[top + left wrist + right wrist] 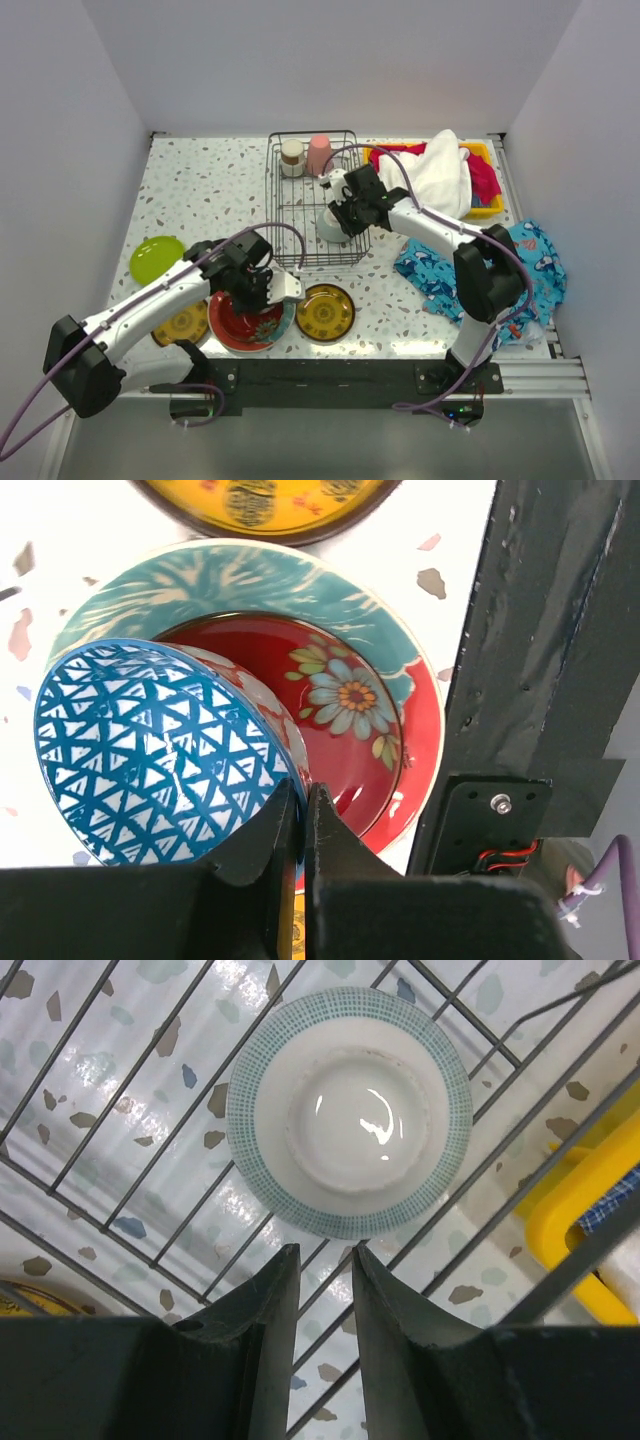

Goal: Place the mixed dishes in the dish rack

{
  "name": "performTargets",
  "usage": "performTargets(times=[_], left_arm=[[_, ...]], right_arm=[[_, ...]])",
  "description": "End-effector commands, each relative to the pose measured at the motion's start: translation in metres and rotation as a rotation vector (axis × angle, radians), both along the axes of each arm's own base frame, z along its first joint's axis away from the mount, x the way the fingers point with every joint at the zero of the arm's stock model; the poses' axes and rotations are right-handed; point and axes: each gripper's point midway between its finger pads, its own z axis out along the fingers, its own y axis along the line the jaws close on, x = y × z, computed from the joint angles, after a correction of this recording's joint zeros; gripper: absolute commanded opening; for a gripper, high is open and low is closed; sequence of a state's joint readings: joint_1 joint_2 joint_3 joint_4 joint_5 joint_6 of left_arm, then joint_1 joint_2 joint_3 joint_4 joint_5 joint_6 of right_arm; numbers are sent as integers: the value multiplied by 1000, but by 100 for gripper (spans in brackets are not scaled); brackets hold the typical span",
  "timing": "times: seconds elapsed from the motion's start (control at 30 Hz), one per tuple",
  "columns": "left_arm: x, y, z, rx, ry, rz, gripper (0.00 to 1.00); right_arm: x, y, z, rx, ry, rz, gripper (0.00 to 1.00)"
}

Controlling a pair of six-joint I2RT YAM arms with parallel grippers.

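My left gripper [303, 798] is shut on the rim of a blue triangle-patterned bowl [150, 760]. The bowl is tipped on its side over the red teal-rimmed plate [350, 710], near the table's front. My right gripper [326, 1255] is open with nothing between its fingers. It hovers just above a white bowl with a blue-dotted band [350, 1125], which lies upside down inside the dish rack [313, 200]. A pink cup [319, 153] and a cream cup [291, 156] stand at the rack's far end.
Amber patterned plates lie to the right [325, 312] and left [182, 323] of the red plate. A lime-green plate [157, 258] lies at the left. A yellow bin [484, 178] heaped with cloths stands right of the rack. A blue fish-print cloth [510, 270] is spread in front of it.
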State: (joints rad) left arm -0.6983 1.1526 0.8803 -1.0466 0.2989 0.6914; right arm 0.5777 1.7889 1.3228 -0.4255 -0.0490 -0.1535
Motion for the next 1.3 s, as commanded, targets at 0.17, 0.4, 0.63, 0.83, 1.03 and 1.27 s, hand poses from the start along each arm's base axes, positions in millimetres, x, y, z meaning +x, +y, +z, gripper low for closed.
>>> performTargets(times=[0.17,0.4,0.63,0.83,1.03,1.27], left_arm=[[37,-5,46,-158,-59,174,0],[59,5,58,-190,-103,269,0],[73,7,81,-233,-149,305,0],[95,-3,122,-291,-236,310,0],[111,-20,153,-398,-259,338,0],[125,-24,179,-497,-310,411,0]], right_arm=[[19,38,-3,-8,-40,54,31],[16,71,0,29,-44,99,31],[10,69,14,-13,-45,108,26],[6,21,25,-176,-111,38,0],[11,0,19,-261,-135,-22,0],[41,3,-1,-334,-179,-34,0]])
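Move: The left hand already holds the blue-patterned bowl; the dish rack's middle lies about 26 cm ahead and 18 cm right of it, some 5 cm lower. The red plate is 3 cm right and 8 cm below, the yellow plate 20 cm right and level. From the right hand the teal bowl is roughly 3 cm ahead, 4 cm left and 5 cm below; the pink cup is 19 cm ahead and 7 cm left. Still pinching the blue-patterned bowl by its rim, the left hand lifts it some 14 cm while carrying it about 10 cm forward towards the rack, first turning counter-clockwise, then tilting as the climb steepens. The right hand dips and sweeps some 7 cm left at the teal bowl, nudging it along, then rises, draws back right and shuts its fingers. ##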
